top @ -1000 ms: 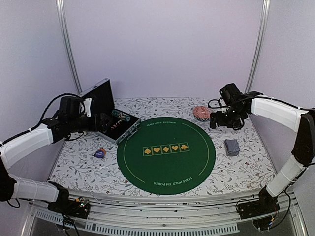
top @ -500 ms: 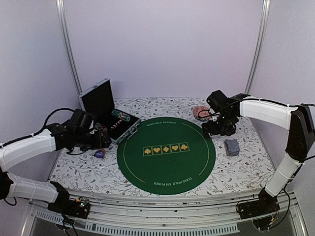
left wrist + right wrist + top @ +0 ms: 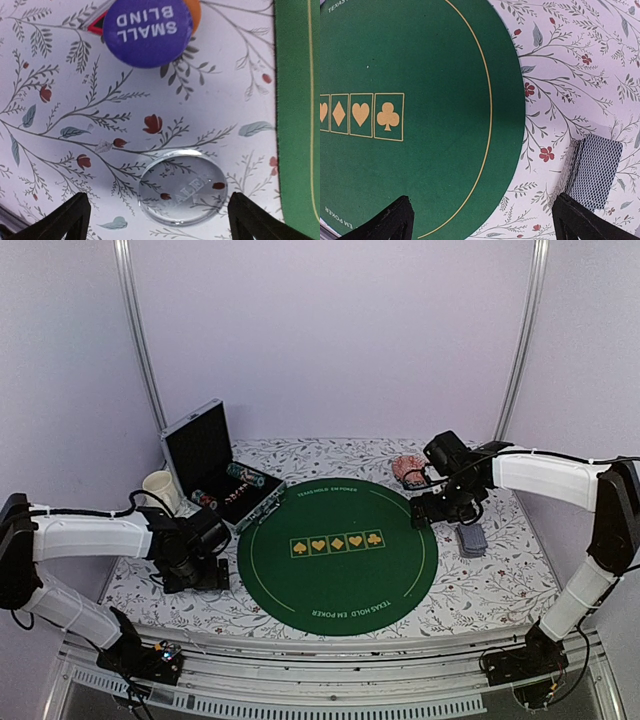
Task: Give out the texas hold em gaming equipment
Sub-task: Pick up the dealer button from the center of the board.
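My left gripper [image 3: 160,222] hangs open low over the floral cloth. A clear round dealer disc [image 3: 182,187] lies flat between its fingertips, untouched. Just beyond it a purple "SMALL BLIND" disc [image 3: 148,30] overlaps an orange disc [image 3: 194,7] and a small dark triangular marker [image 3: 97,22]. In the top view the left gripper [image 3: 203,575] hides these discs. My right gripper [image 3: 440,512] is open over the right rim of the green mat [image 3: 420,100]. The blue-grey-backed card deck [image 3: 592,172] lies on the cloth by its right fingertip [image 3: 580,220]. The deck [image 3: 472,538] also shows from above. Striped poker chips [image 3: 245,478] sit in the open case [image 3: 200,445].
The round green poker mat [image 3: 337,552] covers the middle of the table. A pink patterned dish [image 3: 408,468] sits behind the right gripper. A white mug [image 3: 158,487] stands left of the case. The mat's edge [image 3: 297,100] runs right of the left gripper.
The left arm has swung from the case toward the near side and come down over the marker discs, uncovering the mug. The right gripper has shifted a little toward the deck.
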Available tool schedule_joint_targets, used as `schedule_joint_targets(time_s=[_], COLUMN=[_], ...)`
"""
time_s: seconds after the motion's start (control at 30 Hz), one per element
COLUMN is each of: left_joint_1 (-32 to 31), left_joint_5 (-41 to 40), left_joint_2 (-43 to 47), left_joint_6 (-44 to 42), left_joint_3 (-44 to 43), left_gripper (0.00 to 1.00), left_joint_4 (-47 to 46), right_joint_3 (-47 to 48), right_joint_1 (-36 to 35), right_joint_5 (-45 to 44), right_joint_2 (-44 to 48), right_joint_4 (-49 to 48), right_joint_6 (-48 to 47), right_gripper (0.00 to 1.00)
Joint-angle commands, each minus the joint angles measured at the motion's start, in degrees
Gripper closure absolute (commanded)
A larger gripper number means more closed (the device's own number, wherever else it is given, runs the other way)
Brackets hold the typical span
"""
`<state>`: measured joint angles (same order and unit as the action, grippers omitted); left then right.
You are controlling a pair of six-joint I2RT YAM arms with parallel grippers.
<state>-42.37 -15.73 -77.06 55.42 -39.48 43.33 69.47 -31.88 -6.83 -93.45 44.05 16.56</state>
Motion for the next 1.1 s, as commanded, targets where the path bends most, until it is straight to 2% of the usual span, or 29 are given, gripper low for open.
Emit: schedule_joint_targets(time_s=[0.0,0.43,0.57,0.7,0.87,1.07], left_joint_1=[-0.6,-0.2,0.0,0.0,0.0,0.0], left_joint_5=[2.8,5.7,5.6,6.1,6.1,4.7], left_joint_2=[-1.9,-3.8,-4.3,-4.4,-4.4,-2.5], left_joint_6=[1.2,-1.7,-1.9,-1.3,-1.7,-2.9], left_joint_3=[2.8,5.3,5.8,6.8,6.8,5.3], left_gripper=[0.02,0.03,0.07,0.21,0.49,0.69], left_joint_4=[-2.6,-9.1,-10.0,-10.2,-10.5,-8.2], right_joint_3=[-2.2,-2.9,-2.7,-2.6,-2.2,-2.0], right_joint_1=[-0.5,-0.5,-0.5,-0.5,-0.5,-0.5], right_joint_5=[0.5,1.3,1.7,1.6,2.2,2.9], right_joint_2=[0.9,1.3,1.0,1.3,1.3,1.9], right_joint_4=[-1.4,-2.3,-2.2,-2.1,-1.9,-1.6], right_joint_6=[-0.7,-0.6,-0.6,-0.7,-0.6,-0.4], right_gripper=[0.01,0.01,0.01,0.01,0.01,0.01])
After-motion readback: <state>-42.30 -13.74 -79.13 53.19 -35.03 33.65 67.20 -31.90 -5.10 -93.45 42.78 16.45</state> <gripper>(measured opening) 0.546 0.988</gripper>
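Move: The clear dealer button lies almost under the left hand, level with it fore and aft, about 1 cm to its right and 3 cm below. The small blind button sits on a little stack some 9 cm ahead and 1 cm left. The green mat's middle is about 7 cm ahead and 31 cm right, the chip case about 26 cm ahead and 6 cm right. From the right hand, the dealer button is roughly 50 cm left, 13 cm back and 10 cm below. Around the dealer button, the left hand sinks about 2.5 cm with open fingers, easing back a centimetre on the way, then creeps forward again and ends about 1 cm farther right. Down at table height, the fingers close from wide open to roughly half and pinch the button's rim from both sides, pointing down throughout. ##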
